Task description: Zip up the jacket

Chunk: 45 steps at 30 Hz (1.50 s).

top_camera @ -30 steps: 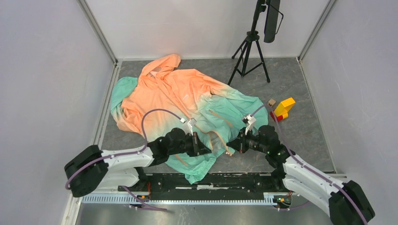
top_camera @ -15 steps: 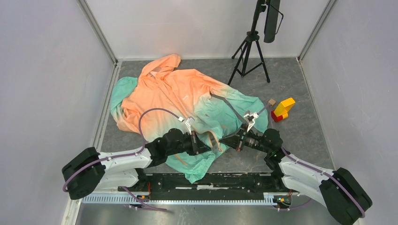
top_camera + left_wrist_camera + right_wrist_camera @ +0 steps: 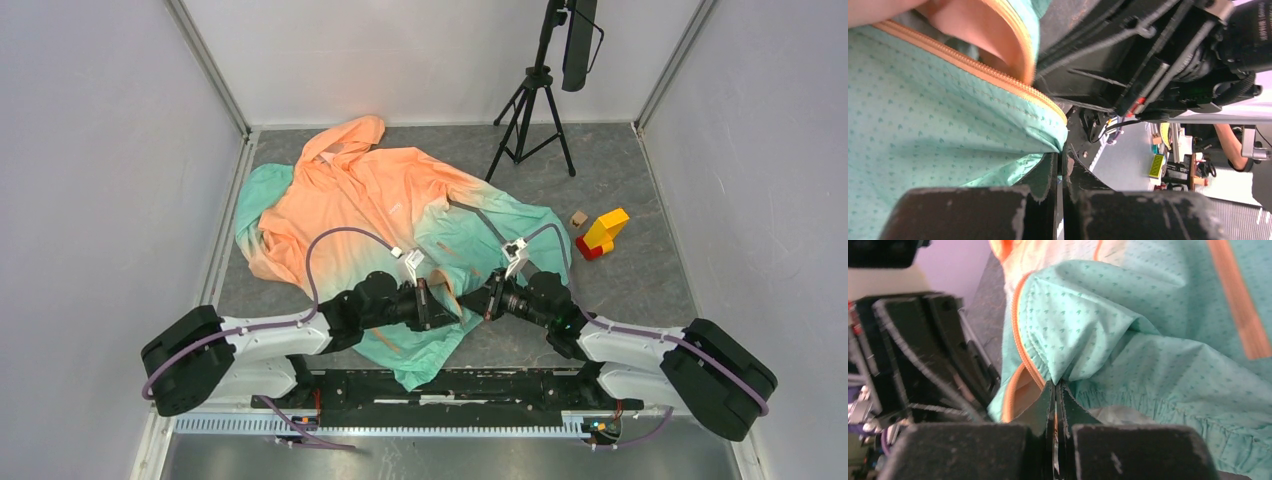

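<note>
The jacket (image 3: 380, 205) lies spread on the grey floor, orange at hood and shoulders, teal at the hem. My left gripper (image 3: 448, 303) is shut on the teal hem corner (image 3: 1048, 135) beside the orange zipper tape (image 3: 998, 75). My right gripper (image 3: 482, 300) faces it at close range and is shut on the other front edge, pinching teal fabric (image 3: 1083, 335) at its orange zipper (image 3: 1023, 355). The two grippers almost touch over the lower hem. In the right wrist view the left gripper's body (image 3: 923, 355) shows at the left.
A black tripod (image 3: 533, 105) stands at the back. A yellow and red block (image 3: 603, 232) and a small wooden cube (image 3: 578, 218) lie right of the jacket. Grey walls close in both sides. The arm bases' rail (image 3: 450, 385) runs along the near edge.
My right gripper has swung left toward the left gripper, carrying its jacket edge; the two are now nearly together. The left gripper has shifted slightly right.
</note>
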### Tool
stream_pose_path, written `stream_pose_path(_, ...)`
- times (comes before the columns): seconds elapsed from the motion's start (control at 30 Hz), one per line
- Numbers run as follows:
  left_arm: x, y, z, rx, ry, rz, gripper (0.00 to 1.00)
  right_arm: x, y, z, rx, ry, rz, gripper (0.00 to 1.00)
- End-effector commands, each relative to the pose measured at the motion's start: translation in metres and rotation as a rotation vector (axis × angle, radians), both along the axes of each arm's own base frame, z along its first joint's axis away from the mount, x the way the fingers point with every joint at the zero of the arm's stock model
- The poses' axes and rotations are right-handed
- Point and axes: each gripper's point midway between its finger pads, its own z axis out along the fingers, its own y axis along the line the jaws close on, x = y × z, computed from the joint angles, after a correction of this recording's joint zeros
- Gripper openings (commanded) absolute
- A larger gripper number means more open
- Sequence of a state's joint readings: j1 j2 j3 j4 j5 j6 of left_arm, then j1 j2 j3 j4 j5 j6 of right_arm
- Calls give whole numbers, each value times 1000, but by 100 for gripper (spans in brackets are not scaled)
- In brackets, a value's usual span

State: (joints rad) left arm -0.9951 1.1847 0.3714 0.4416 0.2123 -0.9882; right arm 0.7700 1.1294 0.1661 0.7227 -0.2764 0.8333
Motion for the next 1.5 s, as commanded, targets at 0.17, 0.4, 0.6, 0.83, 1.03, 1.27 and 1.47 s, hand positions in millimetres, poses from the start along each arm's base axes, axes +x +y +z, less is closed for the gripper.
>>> stream_pose_path(0.17, -1, -2, 18, -27, -49, 20, 2, 32, -9, 29, 57, -28, -128, 0)
stream_pose_path(0.4, 8, 24, 25, -30, -132, 117, 2, 12, -23, 48, 164, -60, -14, 0)
stream_pose_path(0.6, 13, 11, 38, -104, -213, 91, 2, 9, -22, 67, 286, -13, -33, 0)
stream_pose_path(0.83, 19, 9, 45, -151, -307, 98, 2, 14, -27, 73, 368, 29, -94, 0)
stream_pose_path(1.03, 21, 7, 41, -139, -305, 98, 2, 20, -24, 76, 385, 37, -102, 0)
stream_pose_path(1.27, 22, 7, 45, -166, -290, 116, 2, 22, -20, 78, 385, 32, -92, 0)
stream_pose_path(1.47, 23, 6, 44, -168, -287, 119, 2, 23, -18, 79, 388, 32, -94, 0)
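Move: Both hands already pinch the jacket's open zip at its bottom end. The right front's zip end, in the right fingers, is about 3 cm ahead, 1 cm right and 2 cm above the left hand; the left front's zip end lies the opposite way from the right hand. The left pocket zip is some 15 cm left and 1 cm back of the left hand, and the right pocket zip about 12 cm ahead and 3 cm left of the right. Keeping its pinch on the right front's zip end, the right hand swings forward and right about 3 cm, then rises to some 5.5 cm above its start while easing a little back, its fingertips tipping up roughly 20 degrees. The left hand keeps its pinch too, dipping briefly back before lifting 3 cm and edging forward with a slight roll, so the grips draw apart. ##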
